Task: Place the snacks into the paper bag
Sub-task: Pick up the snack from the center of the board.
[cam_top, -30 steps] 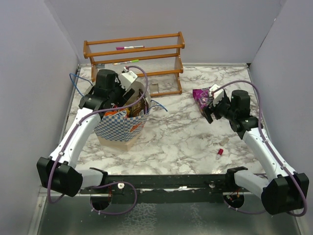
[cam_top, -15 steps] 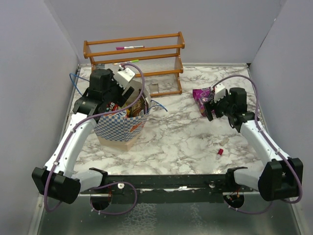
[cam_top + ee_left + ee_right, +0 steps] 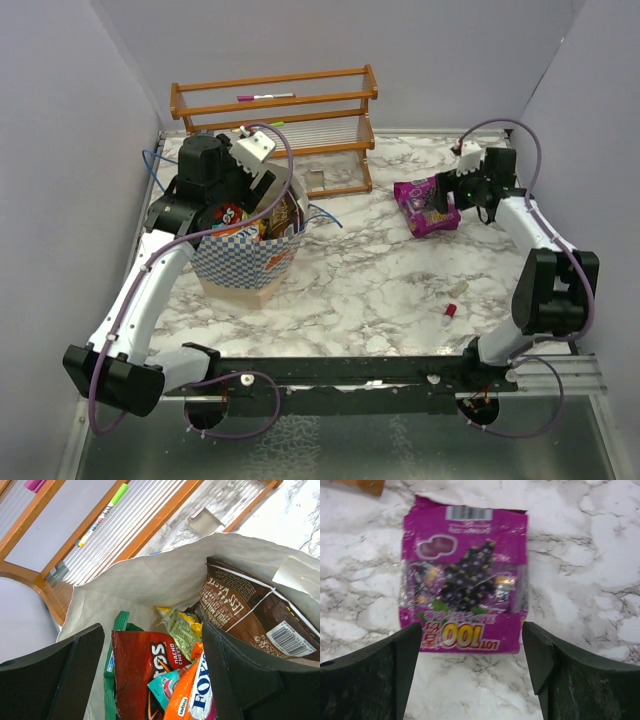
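The blue-and-white checkered paper bag point(image 3: 245, 265) stands at the left of the marble table. My left gripper point(image 3: 258, 212) hangs open over its mouth, holding nothing. Inside the paper bag point(image 3: 150, 577) lie snacks: red Doritos point(image 3: 142, 662), a green packet point(image 3: 111, 672), a brown bag point(image 3: 245, 610), a light-green pack point(image 3: 182, 630), a teal one point(image 3: 165, 687) and an orange pack point(image 3: 197, 692). A magenta candy pack point(image 3: 428, 206) lies flat on the table at the right. My right gripper point(image 3: 455, 188) hovers open just beside it; in the right wrist view the magenta pack point(image 3: 465, 595) reaches in between the open fingers point(image 3: 470, 630).
A wooden rack point(image 3: 275, 110) with markers stands at the back, close behind the bag. A tiny red-pink cap point(image 3: 451, 311) lies at the front right. Purple walls close in on both sides; my right arm is folded close to the right wall.
My right arm has folded back toward the right wall and its gripper now sits at the right of the magenta pack, which is now less hidden. The left gripper shifted slightly over the bag.
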You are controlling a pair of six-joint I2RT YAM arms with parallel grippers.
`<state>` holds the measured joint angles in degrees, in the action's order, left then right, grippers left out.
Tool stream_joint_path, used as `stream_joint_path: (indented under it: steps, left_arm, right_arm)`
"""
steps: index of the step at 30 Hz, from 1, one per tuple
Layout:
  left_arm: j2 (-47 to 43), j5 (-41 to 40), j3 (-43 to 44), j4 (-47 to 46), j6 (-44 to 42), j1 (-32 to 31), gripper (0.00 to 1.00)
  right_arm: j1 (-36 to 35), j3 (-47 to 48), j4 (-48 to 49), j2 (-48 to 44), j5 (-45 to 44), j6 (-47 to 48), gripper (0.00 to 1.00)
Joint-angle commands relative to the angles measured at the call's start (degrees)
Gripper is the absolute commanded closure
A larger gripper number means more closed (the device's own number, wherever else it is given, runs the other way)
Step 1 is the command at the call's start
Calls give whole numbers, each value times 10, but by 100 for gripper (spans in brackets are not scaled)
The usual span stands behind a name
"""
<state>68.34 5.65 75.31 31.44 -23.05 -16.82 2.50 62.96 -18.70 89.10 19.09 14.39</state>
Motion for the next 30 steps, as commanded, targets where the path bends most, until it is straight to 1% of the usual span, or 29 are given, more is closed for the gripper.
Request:
stream_joint_path:
  steps: [1,5,9,14,18,20,22,25,28,30]
  left_arm:
    - [-6,24,20,-7,8,4,18]
    - [0,24,32,-1,4,4,18]
    - [2,23,41,3,0,4,18]
    - [1,26,45,8,-3,4,18]
    - [-5,30,56,14,-8,4,18]
    - [-6,33,70,21,-8,4,17]
    - [-8,44,87,25,-8,4,17]
    - [-10,78,108,26,5,4,15]
    - [-6,117,120,17,19,4,15]
    - [0,136,130,11,31,4,15]
  right_arm:
    - [51,74,-30,72,63,-13,20]
    - [74,138,-81,144,120,-4,23]
    - [78,175,-116,191,159,11,23]
    - [81,197,-137,229,182,16,24]
    - [83,200,-135,246,173,24,24]
    - [86,203,-136,257,183,32,25]
    - [87,206,-140,266,206,47,28]
    - [87,210,-147,283,237,60,36]
    - [87,216,-155,297,254,69,48]
    - [87,223,-167,300,265,80,58]
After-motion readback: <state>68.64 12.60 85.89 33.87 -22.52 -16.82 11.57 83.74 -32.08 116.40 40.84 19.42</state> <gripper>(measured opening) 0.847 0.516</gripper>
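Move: The purple snack lies about 5 cm ahead of the right hand, 3 cm to its left and some 9 cm below. Beyond the snack, the wooden rack's right foot is about 10 cm ahead of that hand and 16 cm to its left; the small red piece sits some 19 cm back and 4 cm to its right, both about 10 cm down. From the left hand, over the paper bag, the snack is roughly 10 cm ahead, 44 cm to the right and 27 cm lower. The right fingers close to about half open and pinch the purple snack on its near, right part. To get there the hand first runs forward and right about 4 cm each, then sinks roughly 7 cm onto the snack, easing back left, its fingers swinging to point more leftward and down. The left hand, still open, rises some 7 cm over the paper bag. ##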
